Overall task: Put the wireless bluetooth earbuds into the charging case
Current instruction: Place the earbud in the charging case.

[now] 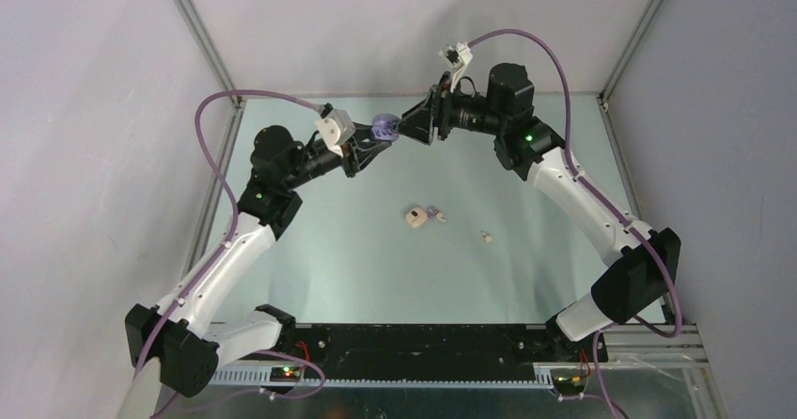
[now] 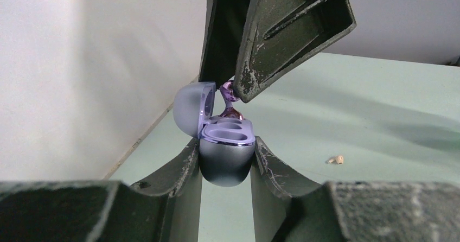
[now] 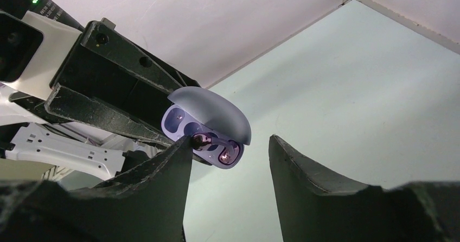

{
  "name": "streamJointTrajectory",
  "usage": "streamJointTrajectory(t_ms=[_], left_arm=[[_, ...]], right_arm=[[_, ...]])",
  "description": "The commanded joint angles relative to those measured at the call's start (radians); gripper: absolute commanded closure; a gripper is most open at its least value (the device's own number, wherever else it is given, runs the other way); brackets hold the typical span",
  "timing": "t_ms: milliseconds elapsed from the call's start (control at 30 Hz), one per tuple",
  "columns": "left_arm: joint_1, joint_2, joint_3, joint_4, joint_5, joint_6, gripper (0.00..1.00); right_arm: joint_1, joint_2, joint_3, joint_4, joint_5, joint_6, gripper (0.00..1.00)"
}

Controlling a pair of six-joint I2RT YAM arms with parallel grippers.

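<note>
My left gripper (image 2: 225, 143) is shut on the lavender charging case (image 2: 226, 163), held up off the table with its lid (image 2: 189, 110) swung open. A lavender earbud (image 2: 230, 94) sticks up out of one socket, tilted. One fingertip (image 3: 183, 144) of my right gripper (image 3: 230, 143) touches that earbud (image 3: 206, 140); its jaws stand apart with nothing between them. Seen from above, the case (image 1: 382, 126) sits between the left gripper (image 1: 369, 145) and the right gripper (image 1: 410, 126) at the back of the table. Another lavender earbud (image 1: 436, 214) and a white earbud (image 1: 486, 238) lie on the table.
A small beige rounded piece (image 1: 414, 218) lies beside the loose lavender earbud at mid-table. The green table (image 1: 357, 269) is fenced by metal posts and grey walls at the back and sides. The white earbud (image 2: 336, 159) also shows on the table in the left wrist view.
</note>
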Motion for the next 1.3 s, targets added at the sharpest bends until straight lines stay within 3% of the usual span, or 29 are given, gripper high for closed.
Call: streamJointTrajectory(t_ms=[0,533,633,733,1033,1267], left_arm=[[-0.001,-0.042,0.0,0.074,0.006,-0.001,1.0],[-0.004,-0.053,-0.018,0.101,0.02,0.025,1.0],[-0.005,-0.059,-0.027,0.105,0.022,0.033,1.0],[-0.005,-0.064,-0.036,0.111,0.022,0.046,1.0],[-0.004,-0.069,-0.044,0.122,-0.011,0.034,1.0],[-0.004,-0.064,-0.04,0.124,-0.015,0.015,1.0]], right_arm=[[-0.004,0.007,0.004,-0.018,0.053,-0.064,0.43],[0.006,0.064,0.03,-0.049,0.096,-0.056,0.41],[0.005,0.075,0.031,-0.051,0.078,-0.058,0.35],[0.003,0.09,0.031,-0.057,-0.015,-0.1,0.23],[-0.041,0.108,0.02,-0.007,-0.25,-0.089,0.02],[-0.097,0.107,0.022,0.211,-0.43,0.113,0.01]])
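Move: The earbud, already standing with one end in the charging case, is just by my right hand's back fingertip: from that hand's point about 2 cm back, 1 cm to its left and 1 cm below. The case itself is roughly 3 cm to that hand's left, 1 cm back and 3 cm below. From my left hand, which holds the case some 1 cm ahead, 1 cm right and 1 cm above its point, the earbud is about 1 cm ahead, 2 cm right and 3 cm up. I bear down on the standing earbud with the back finger of my half-open right hand, sinking about 4 cm and easing a little forward and left first. Then I open the fingers wide, draw back and right about 1 cm, turn some 15 degrees counter-clockwise, and leave the earbud. My left hand keeps its grip on the case, sinks about 2 cm along with the right, then comes back up. ##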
